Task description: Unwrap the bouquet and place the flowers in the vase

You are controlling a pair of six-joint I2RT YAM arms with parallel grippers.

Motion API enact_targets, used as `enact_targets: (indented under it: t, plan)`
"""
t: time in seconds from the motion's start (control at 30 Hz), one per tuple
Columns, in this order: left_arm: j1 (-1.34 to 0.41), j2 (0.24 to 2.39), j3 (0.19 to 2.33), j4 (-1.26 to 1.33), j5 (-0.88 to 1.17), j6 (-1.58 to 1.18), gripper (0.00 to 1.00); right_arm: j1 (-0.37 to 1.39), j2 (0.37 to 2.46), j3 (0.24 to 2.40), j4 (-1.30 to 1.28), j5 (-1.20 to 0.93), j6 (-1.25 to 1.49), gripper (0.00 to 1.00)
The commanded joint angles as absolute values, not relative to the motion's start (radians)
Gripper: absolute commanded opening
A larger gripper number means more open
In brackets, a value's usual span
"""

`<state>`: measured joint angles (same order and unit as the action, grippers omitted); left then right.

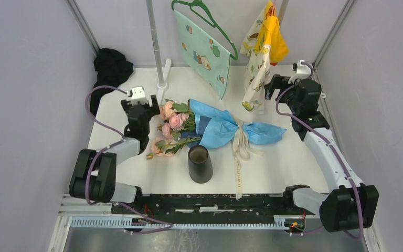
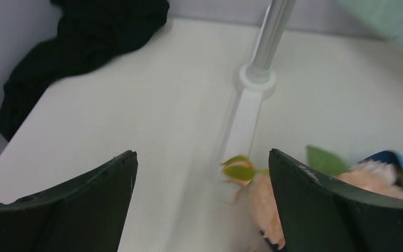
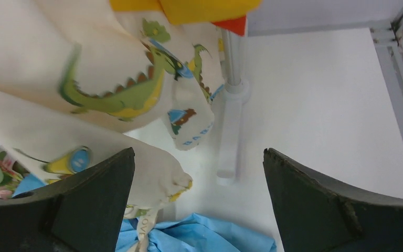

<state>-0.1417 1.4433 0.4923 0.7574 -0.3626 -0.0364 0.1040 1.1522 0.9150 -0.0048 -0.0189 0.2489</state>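
Note:
The bouquet lies on its side mid-table: pink flowers [image 1: 173, 123] at its left end, light-blue paper [image 1: 220, 126] and a cream ribbon bow [image 1: 240, 139] to the right. The black vase [image 1: 200, 164] stands upright just in front of it. My left gripper [image 1: 139, 103] hovers open at the left of the blooms; in the left wrist view [image 2: 202, 152] a peach rose [image 2: 265, 202] sits by the right finger, not held. My right gripper [image 1: 272, 86] is open at the far right, above and behind the wrap; blue paper [image 3: 199, 236] shows below its jaws [image 3: 199, 150].
A black cloth heap [image 1: 110, 65] lies in the far-left corner. A rack pole [image 1: 156, 42] with a white base [image 1: 162, 84] stands behind the flowers. A green cloth on a hanger [image 1: 204, 50] and a dinosaur-print cloth [image 1: 257, 68] hang near the right gripper.

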Motion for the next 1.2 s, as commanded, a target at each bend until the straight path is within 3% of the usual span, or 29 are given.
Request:
enact_targets:
  t: [0.0, 0.13, 0.27, 0.43, 0.73, 1.0, 1.17]
  plan:
    - [-0.220, 1.268, 0.601, 0.683, -0.439, 0.005, 1.00, 0.172, 1.123, 1.091, -0.102, -0.009, 0.190, 0.98]
    - [-0.241, 1.163, 0.791, 0.484, -0.365, -0.138, 1.00, 0.342, 1.132, 1.179, -0.203, 0.127, 0.109, 0.98]
    - [-0.242, 1.131, 1.093, 0.179, -0.123, -0.210, 1.00, 0.465, 1.089, 1.124, -0.225, 0.136, 0.131, 0.98]
    - [-0.243, 1.052, 1.175, 0.156, 0.091, -0.264, 1.00, 0.615, 0.986, 0.930, -0.264, 0.171, 0.169, 0.97]
    - [-0.242, 1.036, 1.295, 0.229, 0.572, -0.333, 1.00, 0.783, 0.956, 0.599, -0.263, 0.247, 0.287, 0.78]
    - [-0.242, 1.073, 1.234, 0.275, 0.588, -0.534, 1.00, 0.783, 1.020, 0.625, -0.360, 0.587, 0.292, 0.60]
    - [-0.242, 1.092, 1.190, 0.308, 0.486, -0.607, 1.00, 0.778, 1.066, 0.576, -0.285, 0.513, 0.299, 0.53]
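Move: The right gripper's mark is the loose cream ribbon tails, about 13 cm back, 11 cm to its left and some 24 cm below. The bow knot lies some 10 cm beyond the tails and 3 cm farther left, and the blue wrap's free end about 7 cm back and 5 cm left of the gripper, 23 cm down. The vase stands roughly 24 cm back and 27 cm left. From the left gripper the tails are about 40 cm right, 15 cm back and 11 cm lower. Bring the right gripper up about 8 cm and left, clear of the hanging cloth, then back and steeply down towards the ribbon tails, easing right at the end; tip the fingers down and half close them, without gripping yet. Meanwhile lift the open left gripper nearly 40 cm, carry it right and back, and turn it clockwise some 60 degrees to face across the table. ##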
